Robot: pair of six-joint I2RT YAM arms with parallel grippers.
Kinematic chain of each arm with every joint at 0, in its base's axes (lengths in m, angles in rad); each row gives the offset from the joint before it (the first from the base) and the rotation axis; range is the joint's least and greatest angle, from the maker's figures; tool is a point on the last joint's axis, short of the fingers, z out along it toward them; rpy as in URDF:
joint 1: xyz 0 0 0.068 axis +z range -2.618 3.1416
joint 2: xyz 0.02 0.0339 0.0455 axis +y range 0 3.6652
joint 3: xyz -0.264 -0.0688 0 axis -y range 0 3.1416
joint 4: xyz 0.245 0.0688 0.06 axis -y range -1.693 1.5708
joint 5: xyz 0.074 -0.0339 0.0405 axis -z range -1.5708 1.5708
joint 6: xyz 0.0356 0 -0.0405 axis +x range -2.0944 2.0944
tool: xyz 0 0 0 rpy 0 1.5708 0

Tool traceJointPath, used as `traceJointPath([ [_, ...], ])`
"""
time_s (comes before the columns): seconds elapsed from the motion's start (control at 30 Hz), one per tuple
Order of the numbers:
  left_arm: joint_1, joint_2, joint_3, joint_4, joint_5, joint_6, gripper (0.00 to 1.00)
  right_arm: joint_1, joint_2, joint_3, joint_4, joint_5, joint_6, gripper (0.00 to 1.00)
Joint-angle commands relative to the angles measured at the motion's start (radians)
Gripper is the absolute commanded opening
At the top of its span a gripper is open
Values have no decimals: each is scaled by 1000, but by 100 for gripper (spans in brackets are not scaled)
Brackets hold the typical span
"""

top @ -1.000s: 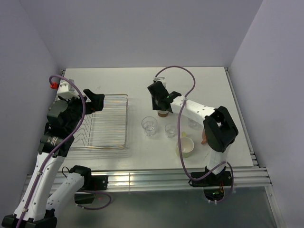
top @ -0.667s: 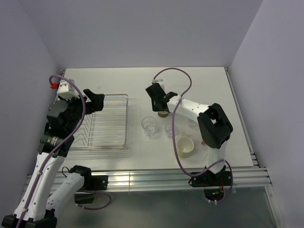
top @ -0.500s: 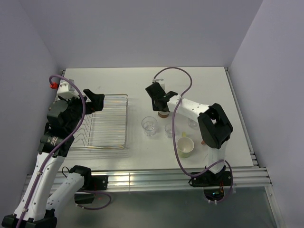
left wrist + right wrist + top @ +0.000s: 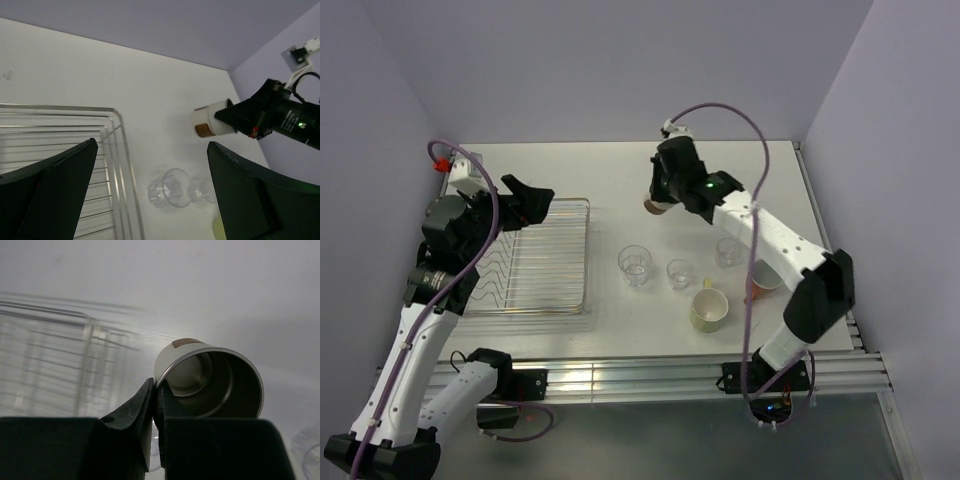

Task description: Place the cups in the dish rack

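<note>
My right gripper is shut on the rim of the brown-and-cream cup, one finger inside and one outside. The cup hangs on its side above the table, brown base toward the dish rack. From the left wrist the cup shows right of the rack. My left gripper hovers open over the rack's far end with nothing in it. Three clear tumblers, a yellow-green mug and a salmon mug stand on the table.
The empty wire rack lies left of the held cup in the right wrist view. Purple walls close the table on the far, left and right sides. A metal rail runs along the near edge.
The right gripper closed on the brown-and-cream cup's rim, lifted it off the table and tipped it sideways, base toward the dish rack. The left gripper rose slightly and stayed open.
</note>
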Motion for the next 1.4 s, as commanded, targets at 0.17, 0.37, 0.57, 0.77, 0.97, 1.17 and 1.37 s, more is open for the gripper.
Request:
traceJointPath([
  [0.17,108,165,58,291,496,-273,99,-34,-246,-7,268,-561,145,0],
  [0.37,123,317,13,629,723,-455,99,-57,-257,-77,511,-820,343,0],
  [0.57,122,383,-44,957,820,-653,99,-59,-228,-126,693,-885,469,0],
  [0.77,109,388,-47,965,826,-650,99,-59,-205,-144,778,-902,536,0],
  [0.97,82,400,-42,833,789,-554,99,-59,-180,-136,815,-906,564,0],
  [1.17,48,411,-54,862,782,-564,98,-62,-157,-144,856,-911,596,0],
  [1.37,28,399,-80,899,782,-594,94,-82,-151,-190,950,-912,658,0],
])
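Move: The right fingers already hold the steel cup by its rim wall; the open left gripper it goes to is about 29 cm left, 10 cm back and 14 cm higher. From the left hand, the cup is some 26 cm right, 12 cm ahead and 17 cm below. The dish rack's middle is level with the left hand, 4 cm left and 30 cm down; the large glass is 23 cm right, 2 cm back, 31 cm down. Right hand lifts the held cup about 18 cm, back-left, rolling; left hand reaches right around its base, open. ##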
